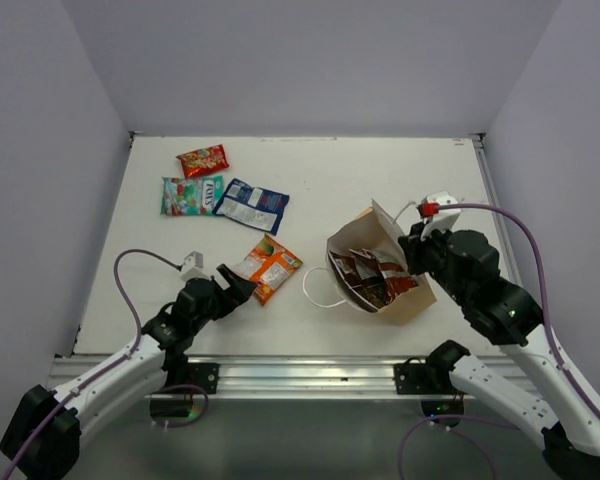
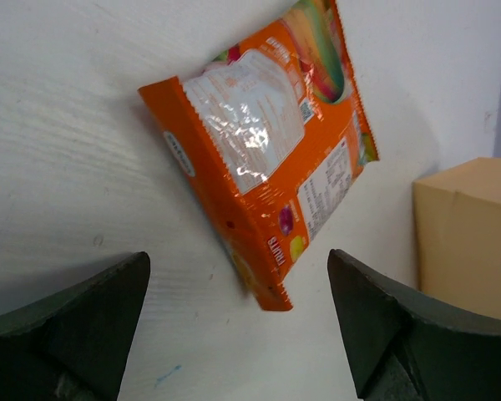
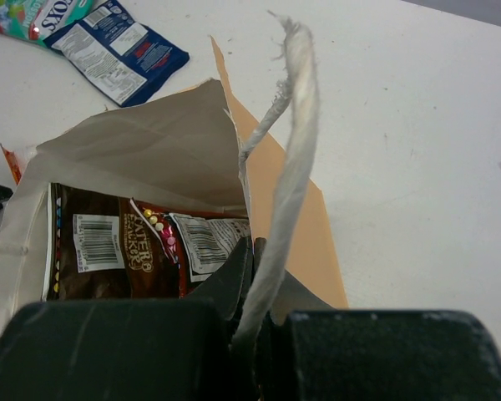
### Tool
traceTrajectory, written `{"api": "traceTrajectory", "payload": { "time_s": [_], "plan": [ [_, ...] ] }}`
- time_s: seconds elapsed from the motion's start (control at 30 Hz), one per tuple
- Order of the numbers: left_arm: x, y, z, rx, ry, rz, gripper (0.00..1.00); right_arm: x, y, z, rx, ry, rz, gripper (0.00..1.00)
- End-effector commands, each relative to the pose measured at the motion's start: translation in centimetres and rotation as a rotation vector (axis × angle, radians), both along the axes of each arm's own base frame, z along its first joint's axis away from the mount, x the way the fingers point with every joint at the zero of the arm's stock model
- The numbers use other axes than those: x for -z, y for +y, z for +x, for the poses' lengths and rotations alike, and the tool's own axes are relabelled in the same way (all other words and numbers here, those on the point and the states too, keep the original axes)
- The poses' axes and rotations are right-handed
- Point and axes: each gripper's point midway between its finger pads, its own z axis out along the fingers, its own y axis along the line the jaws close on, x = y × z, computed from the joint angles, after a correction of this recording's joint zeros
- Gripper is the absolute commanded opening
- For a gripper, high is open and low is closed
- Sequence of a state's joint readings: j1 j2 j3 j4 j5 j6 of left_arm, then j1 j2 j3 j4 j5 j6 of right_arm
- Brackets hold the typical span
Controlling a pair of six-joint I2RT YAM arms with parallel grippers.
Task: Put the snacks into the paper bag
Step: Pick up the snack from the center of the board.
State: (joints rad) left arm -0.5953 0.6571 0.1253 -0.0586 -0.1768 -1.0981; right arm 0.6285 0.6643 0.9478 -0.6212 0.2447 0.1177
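Observation:
The tan paper bag (image 1: 365,232) lies tilted with its mouth open toward the left. Dark brown and red-white snack packets (image 1: 376,276) are inside it. My right gripper (image 1: 417,240) is shut on the bag's upper rim (image 3: 242,159), and a white cord handle (image 3: 292,142) runs up past the jaws. An orange packet (image 1: 268,266) lies flat on the table left of the bag. My left gripper (image 1: 242,283) is open and empty, with its fingers just short of the packet's near corner (image 2: 271,150). Red (image 1: 202,159), teal-green (image 1: 190,194) and blue-white (image 1: 252,205) packets lie at the far left.
The bag's second cord handle (image 1: 315,290) loops out on the table toward the orange packet. The white table (image 1: 380,170) is walled at the back and sides. A metal rail (image 1: 300,372) runs along the near edge.

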Motion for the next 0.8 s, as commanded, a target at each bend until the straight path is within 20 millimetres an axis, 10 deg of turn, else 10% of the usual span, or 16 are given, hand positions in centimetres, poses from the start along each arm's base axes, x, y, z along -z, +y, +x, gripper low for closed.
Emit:
{"api": "traceTrajectory", "payload": {
  "time_s": [0.0, 0.77],
  "plan": [
    [-1.3, -0.7, 1.8, -0.02, -0.109, -0.14, 0.92, -2.0, -0.8, 0.3, 0.033, -0.065, 0.006, 0.0],
    [3.8, 0.3, 3.4, -0.113, -0.014, -0.084, 0.54, -1.1, -0.6, 0.3, 0.024, -0.059, 0.007, 0.0]
  ]
}}
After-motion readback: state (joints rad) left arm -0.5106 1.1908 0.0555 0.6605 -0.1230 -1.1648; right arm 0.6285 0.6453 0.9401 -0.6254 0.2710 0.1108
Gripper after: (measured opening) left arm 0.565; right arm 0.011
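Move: The orange snack lies about 5 cm below-right... some 4 cm ahead of the left hand, 5 cm to its right and 3 cm lower. The blue packet is roughly 17 cm ahead and 3 cm right of that hand, the green packet about 19 cm ahead and 10 cm left; the paper bag stands some 28 cm right and 1 cm ahead, its middle about 5 cm higher. From the right hand, the orange snack is about 25 cm left, 2 cm ahead and 27 cm below. The left fingers come into contact with the near end of the orange snack, one either side of its near corner, nudging it outward. The hand gets there by sliding forward about 4.5 cm, drifting slightly right and sinking a little late on, with a small wrist roll; the fingers close from nearly wide to a bit over half open. ##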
